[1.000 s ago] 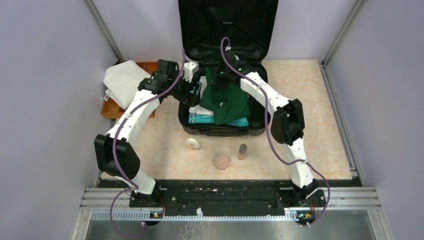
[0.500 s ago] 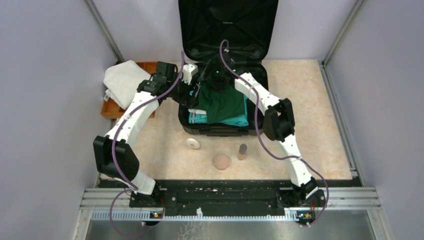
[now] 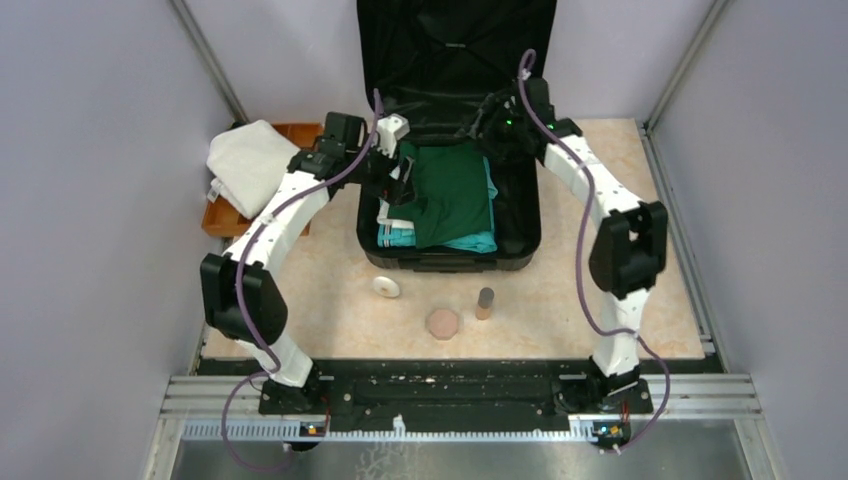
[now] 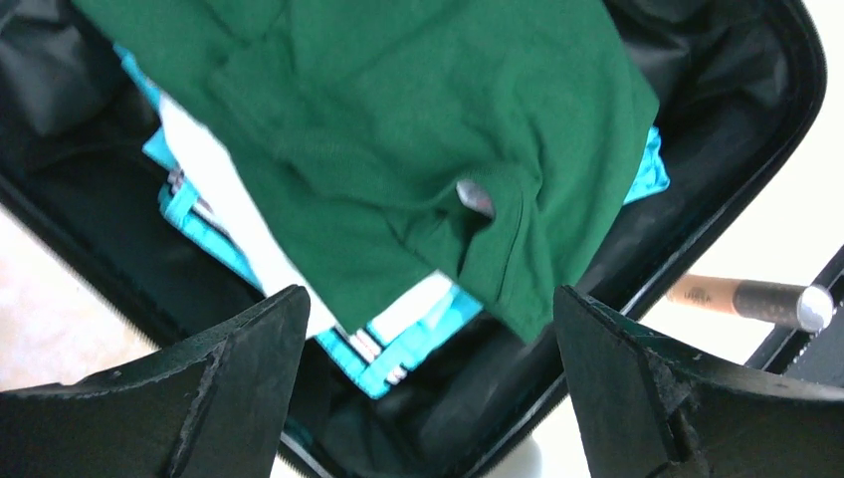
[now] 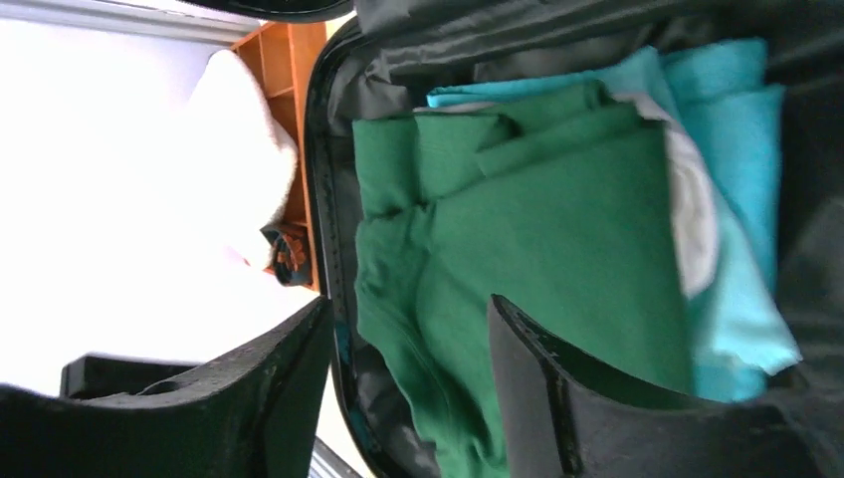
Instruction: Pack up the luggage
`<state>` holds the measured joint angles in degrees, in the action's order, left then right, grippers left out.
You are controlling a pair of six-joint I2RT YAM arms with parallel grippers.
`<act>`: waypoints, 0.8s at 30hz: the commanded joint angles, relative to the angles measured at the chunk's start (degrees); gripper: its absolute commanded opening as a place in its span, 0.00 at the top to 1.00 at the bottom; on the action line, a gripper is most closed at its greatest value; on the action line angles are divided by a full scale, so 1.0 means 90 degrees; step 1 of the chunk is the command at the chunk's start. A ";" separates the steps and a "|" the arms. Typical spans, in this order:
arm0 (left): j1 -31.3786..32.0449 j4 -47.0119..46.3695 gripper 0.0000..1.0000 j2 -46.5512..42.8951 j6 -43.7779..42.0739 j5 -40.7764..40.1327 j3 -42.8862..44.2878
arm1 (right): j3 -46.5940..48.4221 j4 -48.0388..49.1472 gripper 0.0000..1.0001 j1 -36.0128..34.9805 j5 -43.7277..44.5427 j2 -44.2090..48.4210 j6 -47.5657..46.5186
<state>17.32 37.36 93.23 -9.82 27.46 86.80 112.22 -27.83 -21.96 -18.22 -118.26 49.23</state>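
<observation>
The luggage (image 3: 450, 262), a black hard-shell suitcase, lies open with its lid (image 3: 455, 40) upright against the back wall. A green shirt (image 3: 452, 195) lies flat in it on top of teal and white clothes (image 3: 470, 243). My left gripper (image 3: 398, 178) hovers over the suitcase's left rim, open and empty. In the left wrist view, the left gripper (image 4: 428, 299) looks down on the green shirt (image 4: 398, 129) and teal clothes (image 4: 398, 358). My right gripper (image 3: 484, 115) is at the case's far side. In the right wrist view, the right gripper (image 5: 408, 304) is open above the green shirt (image 5: 537, 219), holding nothing.
A folded white towel (image 3: 250, 160) rests on a brown wooden tray (image 3: 222, 220) left of the suitcase. In front of the case lie a white disc (image 3: 386, 287), a pink octagonal piece (image 3: 442, 323) and a brown cylinder (image 3: 485, 302). Walls close in on three sides.
My right gripper opened and let go of the green shirt, then pulled back to the case's far side. The shirt now lies flat. The left arm shifted slightly back.
</observation>
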 commanded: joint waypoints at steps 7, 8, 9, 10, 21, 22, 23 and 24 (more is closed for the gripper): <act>0.0653 -0.1099 0.02 0.1706 0.0253 -0.1334 0.0947 | -0.3477 0.2469 0.74 -0.0166 -0.1248 0.1457 0.0238; 0.0645 -0.0977 0.02 0.1888 0.0273 -0.1734 0.1099 | -0.3488 0.2467 0.75 -0.0253 -0.1257 0.1405 0.0204; 0.0637 -0.0793 0.02 0.2037 0.0254 -0.2102 0.1243 | -0.3438 0.2432 0.76 -0.0358 -0.1231 0.1352 0.0139; 0.0618 -0.0689 0.02 0.2140 0.0207 -0.2383 0.1328 | -0.3351 0.2347 0.77 -0.0444 -0.1192 0.1280 0.0061; 0.0429 -0.1702 0.01 0.1024 -0.0351 -0.3761 0.0045 | -0.2894 0.2123 0.79 -0.0848 -0.1161 0.0522 0.0062; 0.0422 -0.1751 0.02 0.0959 -0.0374 -0.3741 0.0061 | -0.2946 0.2149 0.79 -0.0851 -0.1160 0.0500 0.0088; 0.0418 -0.1801 0.01 0.0913 -0.0414 -0.3761 0.0083 | -0.3005 0.2191 0.79 -0.0847 -0.1146 0.0476 0.0105; 0.0418 -0.1861 0.02 0.0882 -0.0454 -0.3807 0.0123 | -0.3058 0.2206 0.79 -0.0846 -0.1124 0.0445 0.0109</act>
<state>21.82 25.67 105.69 -11.40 -1.63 87.55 84.01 -9.98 -28.93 -28.45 -113.10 50.13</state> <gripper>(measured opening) 0.986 0.207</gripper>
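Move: The green cloth I am going for lies folded in the suitcase. Its middle is about 4 cm ahead of my left hand, 6 cm to the right and 10 cm below, and about 10 cm back from my right hand, 5 cm to the left and 11 cm below. From my left hand, the bared white cloth strip is level and 2 cm left; the white disc lies 14 cm back and 4 cm left. The turquoise cloth's front edge sits 18 cm straight back from my right hand. I bring my right hand back some 10 cm, also down about 9 and, after a short swing right, left onto the middle of the green cloth, narrowing its fingers most of the way. My open left hand reaches forward and down, first rightward, then rises slightly while sweeping left, its fingers tipping steeper, and touches the cloth's left side with a fingertip. ##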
